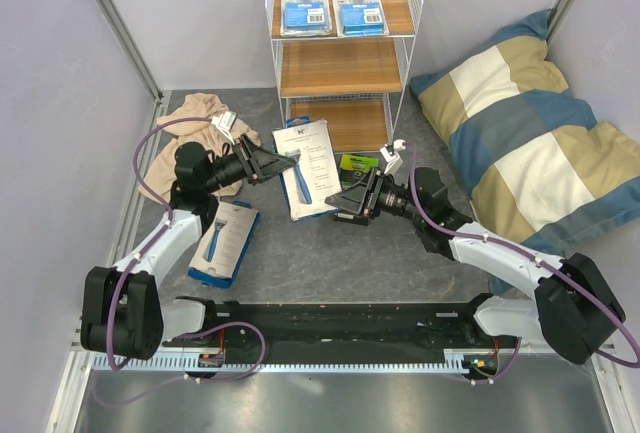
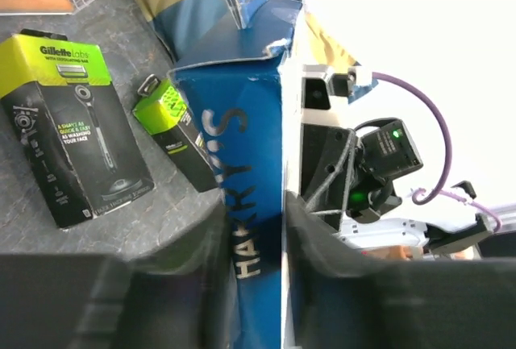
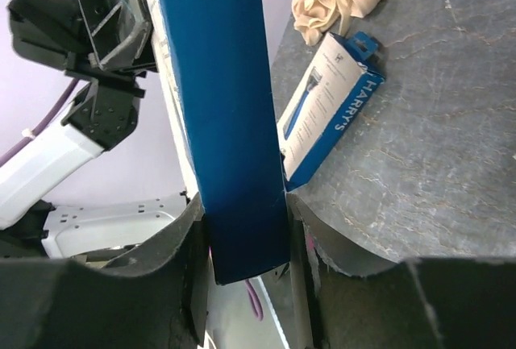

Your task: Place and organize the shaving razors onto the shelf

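Observation:
A large white razor pack [image 1: 312,158] with a blue side hangs above the floor between both arms. My left gripper [image 1: 283,164] is opening on its upper left edge; in the left wrist view the blue side [image 2: 242,123] sits between the fingers of that gripper [image 2: 250,236]. My right gripper [image 1: 335,201] is shut on the lower right corner, the blue side [image 3: 226,83] filling that gripper [image 3: 246,228]. A second white pack [image 1: 222,243] lies flat on the floor. Two black-and-green boxes [image 2: 68,123] [image 2: 173,127] lie before the shelf [image 1: 340,68]. Two blister cards [image 1: 305,6] [image 1: 358,6] lie on its top board.
A crumpled beige cloth [image 1: 195,133] lies on the floor to the left, behind the left arm. A large striped pillow [image 1: 530,123] fills the right side beside the shelf. The shelf's middle and bottom boards are bare.

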### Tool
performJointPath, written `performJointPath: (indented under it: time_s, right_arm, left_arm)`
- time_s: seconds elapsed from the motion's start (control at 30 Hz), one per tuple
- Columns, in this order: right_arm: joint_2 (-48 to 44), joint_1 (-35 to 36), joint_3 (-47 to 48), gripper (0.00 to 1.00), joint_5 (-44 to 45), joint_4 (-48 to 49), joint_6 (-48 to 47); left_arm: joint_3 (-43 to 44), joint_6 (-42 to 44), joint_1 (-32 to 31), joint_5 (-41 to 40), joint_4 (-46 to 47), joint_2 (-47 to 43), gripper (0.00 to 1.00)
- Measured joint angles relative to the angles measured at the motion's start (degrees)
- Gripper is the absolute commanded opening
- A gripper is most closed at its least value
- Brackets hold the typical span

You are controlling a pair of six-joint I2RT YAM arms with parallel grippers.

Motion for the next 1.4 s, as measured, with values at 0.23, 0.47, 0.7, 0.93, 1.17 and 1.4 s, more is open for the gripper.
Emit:
performJointPath:
  time_s: [0.23, 0.47, 0.7, 0.93, 1.17, 1.4]
  right_arm:
    - [-0.90, 0.15, -0.02, 0.19, 0.11, -0.09, 0.04]
    - [-0.68, -0.04, 0.07, 0.18, 0.09, -0.83, -0.02]
    - [-0.37, -2.27, 1.57, 0.17, -0.07, -1.86, -0.20]
    - [1.38, -5.38, 4.46, 0.17, -0.39, -3.34, -0.61]
    - [4.42, -7.32, 9.64, 0.17, -0.76, -5.25, -1.33]
    - [8.50, -9.11, 15.17, 0.17, -1.88, -6.62, -2.38]
  left_arm:
    - [0.31, 0.63, -0.24, -0.33, -1.33, 0.96, 0.87]
    - [7.54, 10.86, -0.20, -5.55, -19.30, -1.42, 0.93]
    - [17.22, 24.09, -0.17, -17.90, -38.66, -5.79, 0.93]
    - [19.78, 31.52, -0.17, -31.30, -50.38, -9.53, 0.93]
    - [20.39, 36.52, -0.17, -41.09, -56.70, -11.54, 0.93]
    - [20.83, 38.03, -0.17, -42.40, -58.14, -11.65, 0.92]
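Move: Both hands grip the held Harry's box. Its middle is about 7 cm ahead and 5 cm left of the right hand, and some 5 cm right of the left hand, 1 cm back. The middle shelf is roughly 29 cm ahead of the right hand, 1 cm right, nearly level; from the left hand, 24 cm ahead, 11 cm right. A black Gillette box lies 12 cm ahead, 4 cm right and 18 cm below the right hand. Leftwards, about 11 cm, the left hand backs off the Harry's box after spreading its fingers wide, turning counter-clockwise and tipping its fingers downward as it leaves. The right hand keeps its pinch on the box's near end, waits for the release, then carries the box forward some 8 cm and a little upward, over the black Gillette box towards the shelf. ##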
